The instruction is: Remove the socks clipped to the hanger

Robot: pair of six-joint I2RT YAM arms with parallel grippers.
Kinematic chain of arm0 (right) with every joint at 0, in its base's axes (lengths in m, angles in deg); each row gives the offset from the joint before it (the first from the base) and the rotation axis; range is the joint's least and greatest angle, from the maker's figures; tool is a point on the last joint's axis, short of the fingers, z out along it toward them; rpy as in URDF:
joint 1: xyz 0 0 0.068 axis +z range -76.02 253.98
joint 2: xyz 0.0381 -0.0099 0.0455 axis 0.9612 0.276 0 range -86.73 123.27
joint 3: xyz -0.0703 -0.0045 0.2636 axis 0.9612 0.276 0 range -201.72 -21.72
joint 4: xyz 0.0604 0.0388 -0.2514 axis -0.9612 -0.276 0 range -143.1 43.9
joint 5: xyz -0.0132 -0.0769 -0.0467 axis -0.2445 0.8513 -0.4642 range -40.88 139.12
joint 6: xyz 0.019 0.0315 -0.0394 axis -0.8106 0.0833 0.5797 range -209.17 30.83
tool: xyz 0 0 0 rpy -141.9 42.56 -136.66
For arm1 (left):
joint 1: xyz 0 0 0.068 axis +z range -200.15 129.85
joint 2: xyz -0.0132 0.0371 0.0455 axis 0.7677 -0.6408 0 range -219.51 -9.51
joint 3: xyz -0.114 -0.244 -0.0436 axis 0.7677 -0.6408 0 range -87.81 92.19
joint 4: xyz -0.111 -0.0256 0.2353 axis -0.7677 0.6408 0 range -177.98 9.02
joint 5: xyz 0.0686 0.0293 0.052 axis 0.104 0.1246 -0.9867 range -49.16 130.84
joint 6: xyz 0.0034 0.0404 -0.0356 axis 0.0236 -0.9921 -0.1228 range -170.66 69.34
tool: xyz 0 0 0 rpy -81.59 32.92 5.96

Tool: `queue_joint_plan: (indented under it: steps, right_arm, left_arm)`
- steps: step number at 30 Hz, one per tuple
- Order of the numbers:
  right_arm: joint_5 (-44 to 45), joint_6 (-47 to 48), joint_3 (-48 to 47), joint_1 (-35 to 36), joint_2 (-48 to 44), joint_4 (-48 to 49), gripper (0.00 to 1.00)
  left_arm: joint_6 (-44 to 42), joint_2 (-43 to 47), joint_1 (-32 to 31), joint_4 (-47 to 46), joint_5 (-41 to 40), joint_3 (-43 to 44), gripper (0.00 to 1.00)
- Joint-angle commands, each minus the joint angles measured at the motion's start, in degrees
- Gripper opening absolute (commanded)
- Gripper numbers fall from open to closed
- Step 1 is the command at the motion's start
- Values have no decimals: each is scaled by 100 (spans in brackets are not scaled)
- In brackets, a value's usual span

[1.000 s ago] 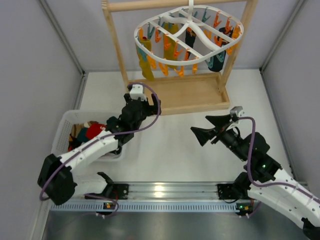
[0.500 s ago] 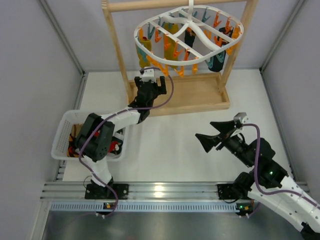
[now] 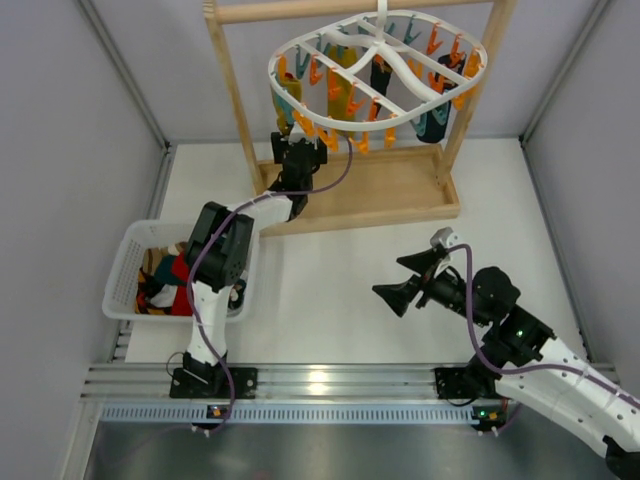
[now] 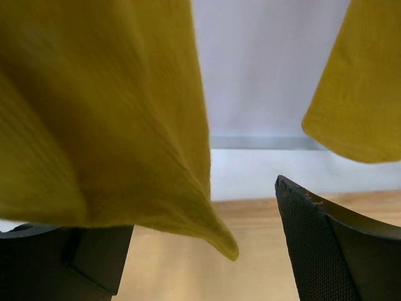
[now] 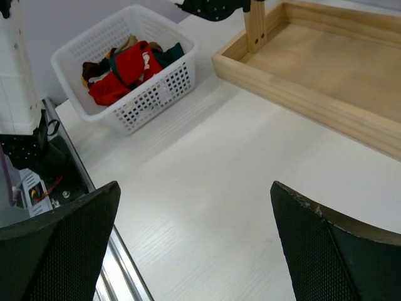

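The white oval hanger point(image 3: 378, 62) hangs from the wooden rack's top bar, with orange and teal clips around it. Clipped to it are socks: a mustard-yellow sock point(image 3: 291, 108) at the left, a second mustard one point(image 3: 346, 95), and dark ones point(image 3: 432, 120) at the right. My left gripper point(image 3: 298, 152) reaches up under the left mustard sock and is open. In the left wrist view that sock point(image 4: 100, 113) droops between the fingers point(image 4: 338, 251), and its tip hangs loose in the left gripper point(image 4: 194, 213). My right gripper point(image 3: 400, 282) stands open over the table, nothing in it point(image 5: 194, 244).
A white basket point(image 3: 120, 262) at the left holds red and dark socks point(image 5: 125, 72). The wooden rack point(image 3: 235, 95) has a tray-like base point(image 3: 390, 190) right behind my left arm. The basket point(image 5: 156, 94) and rack base point(image 5: 301, 94) lie ahead of the right gripper.
My left arm has stretched from beside the basket up to the rack, and its open jaws now straddle the mustard sock's lower end. The right gripper has drifted left and nearer.
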Motion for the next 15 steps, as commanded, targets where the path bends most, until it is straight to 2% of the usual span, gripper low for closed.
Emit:
queue_joint_plan:
  steps: [1,3,4,6,7,9,11,12,15]
  right_arm:
    - [-223,136,41,-76,167,548,99]
    - [-249,136,41,-76,246,610,99]
    - [-249,136,33,-76,255,618,99]
    - [-249,145,33,-76,272,627,100]
    - [-249,128,41,-76,264,627,99]
    - [-258,110,41,-76,220,610,99]
    - [-267,66,68,-76,185,601,99]
    - [-275,14,76,-76,141,601,99]
    - [-293,-100,138,-76,-8,592,99]
  left_arm:
    - [-234,-79,58,-530,-57,386,90]
    - [-199,-79,58,-557,-74,395,80]
    - [-173,-53,58,-557,-83,378,63]
    - [-33,104,40,-557,-83,211,48]
    - [-32,166,14,-574,-144,132,37]
    - [-23,290,-39,-583,-206,-88,28]
    - [-32,509,-153,-583,-460,-342,7]
    - [-32,606,-188,-583,-469,-465,2]
    - [-23,983,-373,-583,-644,-781,0]
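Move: The left hand is already at the lower tip of the near-left yellow sock, which hangs into its open fingers; that sock's middle is straight above, some 7 cm up and about 1 cm left. The second yellow sock hangs about 12 cm to the hand's right and 7 cm farther out, its middle some 9 cm up. From the right hand, the near-left sock's middle lies roughly 40 cm ahead, 21 cm left and a few centimetres higher. Nearly in place at first, easing up about 1 cm, the left hand shuts its wide-open fingers almost fully and pinches the lower tip of the near-left yellow sock; as they finish closing it draws back about 3 cm and sinks slightly, pulling on the cloth away from the hanger, with hardly any turn of the wrist. ##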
